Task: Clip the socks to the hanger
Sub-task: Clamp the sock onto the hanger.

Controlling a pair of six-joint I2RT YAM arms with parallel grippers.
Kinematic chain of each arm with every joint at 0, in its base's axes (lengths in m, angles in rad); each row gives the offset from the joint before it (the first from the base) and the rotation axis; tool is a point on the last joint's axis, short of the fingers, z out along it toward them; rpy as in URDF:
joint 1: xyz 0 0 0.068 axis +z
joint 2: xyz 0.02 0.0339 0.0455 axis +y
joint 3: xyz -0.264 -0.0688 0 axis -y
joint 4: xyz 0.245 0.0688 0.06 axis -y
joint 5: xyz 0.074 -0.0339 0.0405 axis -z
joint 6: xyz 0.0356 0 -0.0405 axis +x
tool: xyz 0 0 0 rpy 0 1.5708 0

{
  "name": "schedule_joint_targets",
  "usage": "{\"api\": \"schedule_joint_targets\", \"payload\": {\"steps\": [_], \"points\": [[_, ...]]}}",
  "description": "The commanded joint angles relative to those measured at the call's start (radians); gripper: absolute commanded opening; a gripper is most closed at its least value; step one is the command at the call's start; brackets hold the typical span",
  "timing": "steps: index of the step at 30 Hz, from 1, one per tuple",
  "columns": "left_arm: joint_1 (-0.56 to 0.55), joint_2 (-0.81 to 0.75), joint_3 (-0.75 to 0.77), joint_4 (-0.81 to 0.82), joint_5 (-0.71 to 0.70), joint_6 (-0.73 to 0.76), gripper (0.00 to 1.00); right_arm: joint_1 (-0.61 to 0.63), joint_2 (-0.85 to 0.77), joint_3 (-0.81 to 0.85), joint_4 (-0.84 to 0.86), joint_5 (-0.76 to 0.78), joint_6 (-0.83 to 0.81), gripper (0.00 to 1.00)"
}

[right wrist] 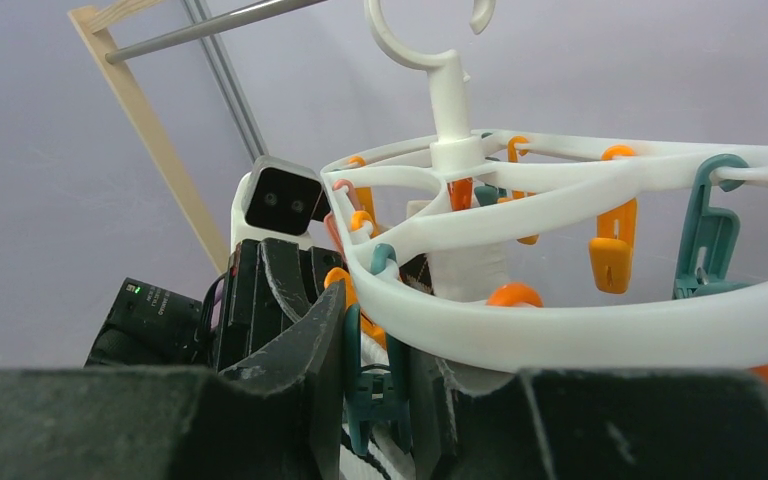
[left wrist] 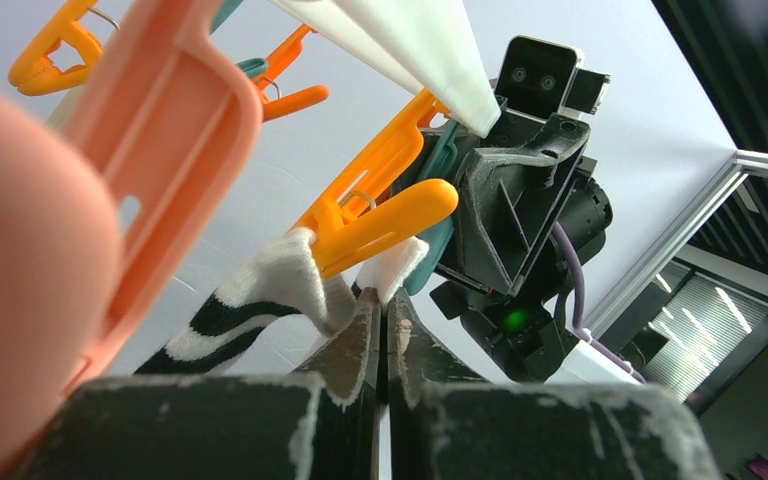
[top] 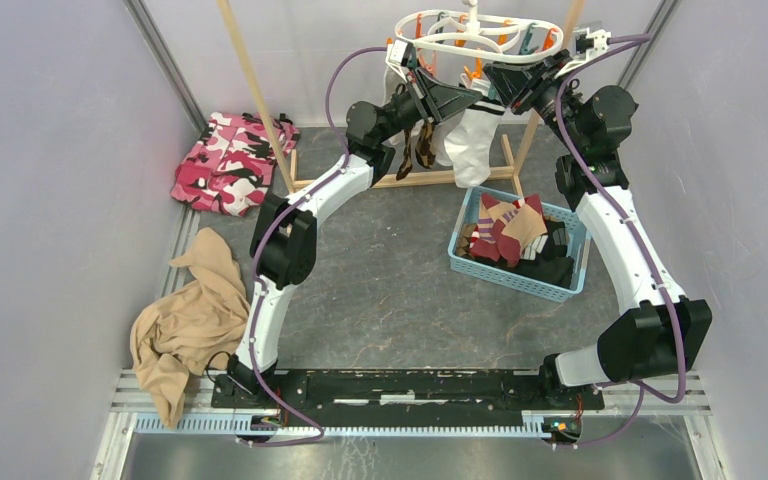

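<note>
The white hanger (top: 475, 35) hangs from the wooden rack, its orange and teal clothespins dangling. Brown argyle socks (top: 415, 150) and a white sock (top: 472, 145) hang below it. My left gripper (left wrist: 387, 295) is shut on the cuff of a white sock with dark stripes (left wrist: 245, 300), just under an orange clothespin (left wrist: 380, 215). My right gripper (right wrist: 382, 330) is shut on a teal clothespin (right wrist: 375, 395) beneath the hanger's ring (right wrist: 560, 320); striped fabric shows below that pin. Both grippers meet under the hanger's front edge, the left (top: 480, 100) and the right (top: 507, 85).
A blue basket (top: 572, 275) of several loose socks stands on the floor right of centre. A pink camouflage cloth (top: 232, 160) lies at the back left, and a tan garment (top: 185, 325) at the near left. The wooden rack frame (top: 255, 80) stands behind the arms.
</note>
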Motion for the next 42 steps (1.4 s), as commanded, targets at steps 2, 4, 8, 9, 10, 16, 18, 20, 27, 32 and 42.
{"api": "schedule_joint_targets", "payload": {"steps": [2, 4, 8, 9, 10, 16, 18, 20, 27, 32, 42], "points": [[-0.001, -0.01, 0.042, 0.049, -0.002, -0.051, 0.02, 0.001, -0.004, 0.021, 0.028, -0.009, 0.003, 0.08], [-0.001, -0.009, 0.042, 0.047, -0.004, -0.051, 0.02, 0.001, -0.005, 0.02, 0.027, -0.007, 0.003, 0.16], [-0.001, -0.009, 0.042, 0.047, -0.007, -0.053, 0.02, 0.001, -0.008, 0.018, 0.028, -0.006, 0.004, 0.25], [-0.001, -0.009, 0.042, 0.047, -0.007, -0.053, 0.02, 0.001, -0.008, 0.018, 0.028, -0.006, 0.003, 0.27], [-0.001, -0.009, 0.043, 0.047, -0.008, -0.054, 0.02, 0.001, -0.008, 0.018, 0.027, -0.006, 0.004, 0.29], [-0.001, -0.011, 0.042, 0.047, -0.01, -0.056, 0.02, 0.001, -0.013, 0.016, 0.027, -0.002, 0.003, 0.4], [-0.001, -0.01, 0.043, 0.048, -0.01, -0.057, 0.02, 0.001, -0.015, 0.016, 0.027, -0.002, 0.003, 0.43], [-0.002, -0.01, 0.044, 0.049, -0.01, -0.058, 0.02, 0.002, -0.016, 0.017, 0.026, -0.001, 0.003, 0.47], [-0.002, -0.01, 0.045, 0.049, -0.018, -0.063, 0.05, 0.002, -0.032, 0.015, -0.002, 0.021, -0.025, 0.67], [-0.002, -0.016, 0.04, 0.047, -0.018, -0.066, 0.23, 0.0, -0.051, 0.016, -0.045, 0.036, -0.079, 0.82], [0.029, -0.129, -0.142, 0.075, 0.002, -0.025, 0.55, -0.029, -0.126, -0.018, -0.12, 0.019, -0.18, 0.94]]}}
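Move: The right hand's fingertips still squeeze the teal clip's grips, with the hanger rim about 4 cm above. The orange clip stands some 3 cm to this hand's left and 2 cm ahead. The left hand still pinches the sock's cuff at the teal clip's mouth: that clip lies about 2 cm to its right and 3 cm above, the orange clip 2 cm ahead and 3 cm above, the sock's middle 10 cm below and 1 cm ahead. Opening in place from partly shut to almost wide, the right fingers let go of the teal clip while the left keeps the cuff pinched; then the right hand eases off about 1.5 cm, to its right and back. Shortly after, the left fingers open about halfway beside the cuff, releasing it, that arm otherwise nearly still. ##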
